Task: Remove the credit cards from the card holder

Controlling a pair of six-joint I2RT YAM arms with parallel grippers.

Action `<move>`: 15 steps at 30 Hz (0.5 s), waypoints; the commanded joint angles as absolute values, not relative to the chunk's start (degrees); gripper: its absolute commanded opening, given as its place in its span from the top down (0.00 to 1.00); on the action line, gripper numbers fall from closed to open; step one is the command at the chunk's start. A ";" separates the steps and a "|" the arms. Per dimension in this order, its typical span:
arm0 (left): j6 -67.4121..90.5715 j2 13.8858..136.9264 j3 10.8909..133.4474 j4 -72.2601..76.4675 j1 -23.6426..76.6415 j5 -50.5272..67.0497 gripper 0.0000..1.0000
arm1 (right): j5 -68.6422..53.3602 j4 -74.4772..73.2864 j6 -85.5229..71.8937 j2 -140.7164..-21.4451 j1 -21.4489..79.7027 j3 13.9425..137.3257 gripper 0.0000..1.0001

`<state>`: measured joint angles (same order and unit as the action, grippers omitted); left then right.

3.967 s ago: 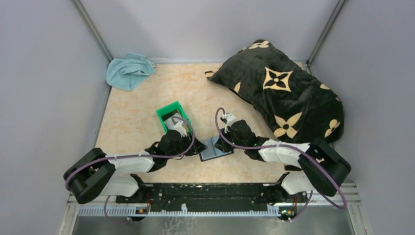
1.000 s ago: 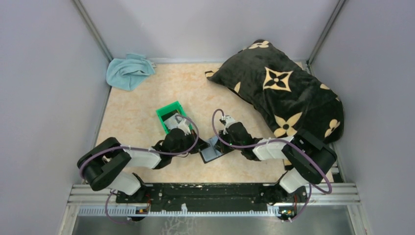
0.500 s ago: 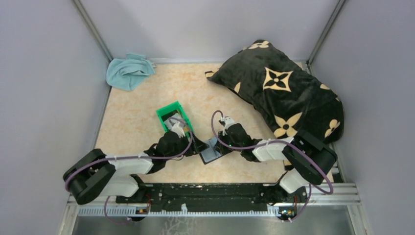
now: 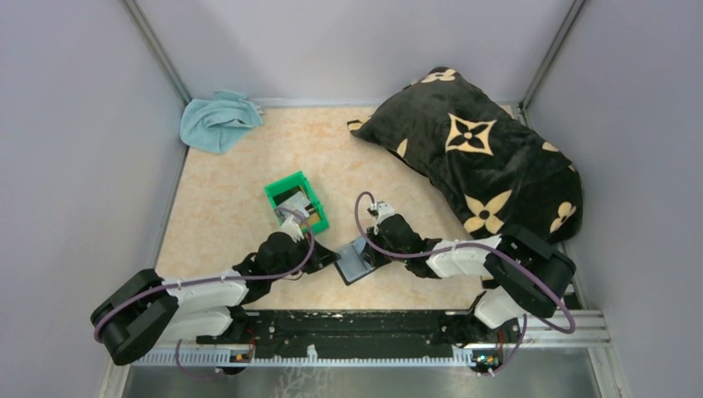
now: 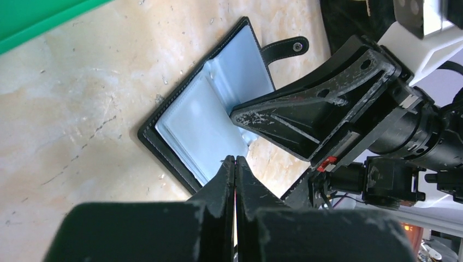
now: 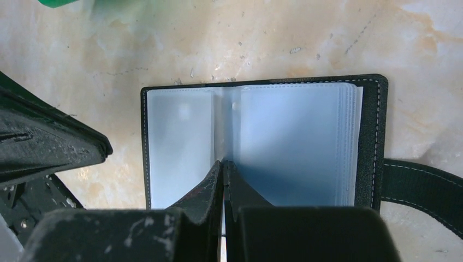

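The card holder [image 4: 355, 267] lies open on the table, a black wallet with pale grey-blue sleeves [image 6: 295, 136]. No card shows through the sleeves in either wrist view. My right gripper [image 6: 224, 162] is shut, and its tips rest on the holder's centre fold, beside a sleeve page that stands up. My left gripper [image 5: 235, 159] is shut with nothing between its fingers, hovering at the near left edge of the holder [image 5: 202, 123]. Pale and dark credit cards [image 4: 295, 207] lie in the green bin [image 4: 282, 189].
The holder's snap strap [image 6: 420, 185] sticks out on the side away from the bin. A large black pillow with tan flowers [image 4: 481, 157] fills the back right. A light blue cloth [image 4: 217, 118] lies at the back left corner.
My left gripper has closed at the holder's near left edge. The holder has shifted slightly under the right gripper.
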<state>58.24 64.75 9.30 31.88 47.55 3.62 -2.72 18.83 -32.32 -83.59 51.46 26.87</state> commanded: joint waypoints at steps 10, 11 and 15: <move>63.56 60.58 3.39 28.09 54.27 2.59 1.00 | 0.85 19.07 -33.16 -88.02 52.29 35.16 1.00; 64.15 60.33 2.96 28.08 54.70 2.26 1.00 | 0.73 19.15 -33.03 -88.47 52.23 35.50 1.00; 65.40 58.95 2.82 26.99 56.68 0.78 1.00 | 0.82 19.07 -32.64 -89.18 52.25 36.52 1.00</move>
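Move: The opened card holder lies flat below both hands. Its middle is about 6 cm to the left hand's right, roughly level with it and 5 cm lower, with its near-left corner about 6 cm back and 2 cm right of that hand. From the right hand, at the spine, the holder's middle is about 2 cm right, 1 cm back and just below. The green box stands some 13 cm ahead and 10 cm left of the left hand. The left hand, fingers shut and empty, draws back about 5 cm and sinks some 3 cm along the holder's left side, coming down beside its near-left corner, the wrist tipping slightly downward. Meanwhile the right hand, also still shut, goes about 3 cm forward and to the left along the spine towards the holder's far edge, rising a little; whether its tips touch the holder can't be seen. ##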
